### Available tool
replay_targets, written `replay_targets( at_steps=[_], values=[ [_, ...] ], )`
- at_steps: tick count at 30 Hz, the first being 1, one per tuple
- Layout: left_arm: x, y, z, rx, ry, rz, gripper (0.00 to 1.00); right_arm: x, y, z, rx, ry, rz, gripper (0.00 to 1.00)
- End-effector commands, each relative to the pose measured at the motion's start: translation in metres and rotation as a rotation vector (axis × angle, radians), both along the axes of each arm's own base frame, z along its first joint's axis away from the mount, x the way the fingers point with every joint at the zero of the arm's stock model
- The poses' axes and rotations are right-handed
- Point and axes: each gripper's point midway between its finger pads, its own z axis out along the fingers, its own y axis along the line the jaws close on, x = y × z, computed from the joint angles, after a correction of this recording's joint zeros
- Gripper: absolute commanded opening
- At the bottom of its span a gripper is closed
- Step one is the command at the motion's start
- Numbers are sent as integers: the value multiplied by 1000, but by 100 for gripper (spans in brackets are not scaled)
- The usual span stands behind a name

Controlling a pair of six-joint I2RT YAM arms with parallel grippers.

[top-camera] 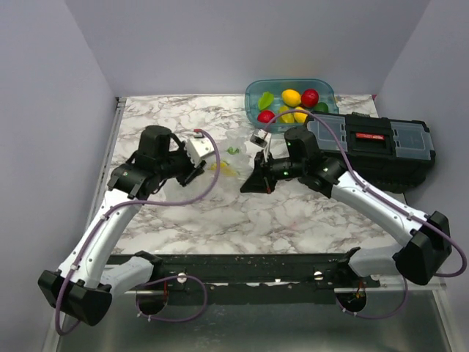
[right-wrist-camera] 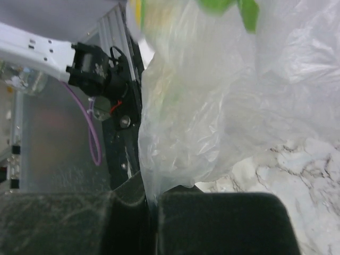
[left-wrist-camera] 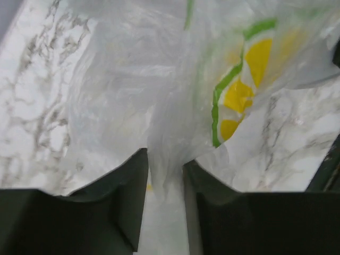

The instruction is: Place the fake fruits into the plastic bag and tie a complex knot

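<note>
The plastic bag is a clear crinkly film with lemon-slice and leaf prints, stretched between my two grippers over the marble table. My left gripper holds its left side. In the left wrist view a bunched strand of the bag fills the narrow gap of the left gripper. My right gripper pinches the other side. The right wrist view has the bag running down into the shut right gripper. The fake fruits, yellow, red and green, lie in the teal tub at the back. No knot shows.
The teal tub stands at the back centre-right. A black toolbox with a clear lid sits beside it along the right side. Grey walls close the table on the left, back and right. The arm bases and rail run along the near edge.
</note>
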Motion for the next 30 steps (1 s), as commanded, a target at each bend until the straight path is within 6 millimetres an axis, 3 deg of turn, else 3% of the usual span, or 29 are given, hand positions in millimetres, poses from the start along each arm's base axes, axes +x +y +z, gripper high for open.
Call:
replay_targets(
  at_steps=[1, 7, 12, 14, 15, 17, 18, 20, 22, 26, 30],
  values=[
    [-28, 25, 10, -85, 96, -91, 0, -10, -24, -1, -78, -141, 69, 1],
    [-72, 53, -10, -114, 240, -180, 0, 30, -58, -25, -199, -199, 5, 1],
    [-98, 35, -2, -272, 341, -231, 0, 75, -59, -19, -223, -292, -69, 1],
    [-97, 28, 3, -341, 378, -221, 0, 91, -54, -10, -208, -329, -101, 1],
    [-92, 27, 4, -359, 389, -207, 0, 98, -51, -7, -202, -343, -113, 6],
    [-78, 30, 5, -398, 408, -134, 0, 103, -48, -3, -200, -342, -116, 39],
    [-71, 32, 4, -423, 418, -88, 0, 102, -47, -3, -201, -329, -117, 65],
    [-57, 34, 3, -486, 429, -3, 0, 97, -50, -8, -209, -280, -137, 86],
    [-47, 35, 4, -567, 450, 57, 0, 87, -56, -18, -217, -234, -158, 96],
    [-34, 37, -3, -649, 470, 116, 0, 67, -77, -43, -240, -130, -279, 97],
    [-29, 38, -18, -714, 553, 157, 0, 41, -83, -48, -187, -45, -309, 100]
  ],
)
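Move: The right hand already pinches the plastic bag; the bag's middle lies about 8 cm to its left, some 5 cm ahead and slightly lower. The left hand has its half-closed fingers around a loose fold, with the bag's middle about 6 cm to its right, 1 cm ahead and 3 cm below. Down on the table, about 22 cm lower, a brown pipe piece lies roughly 25 cm ahead of the right hand and 9 cm to its left. Leftward and then back, about 5 and 8 cm, goes the left hand once its fingers have shut on the bag's fold; it then eases forward again, rolling its wrist some 45 degrees and keeping the pinch. The right carries its pinch forward and to the right, opens wide to let go of the bag, then withdraws down, back and farther right. ##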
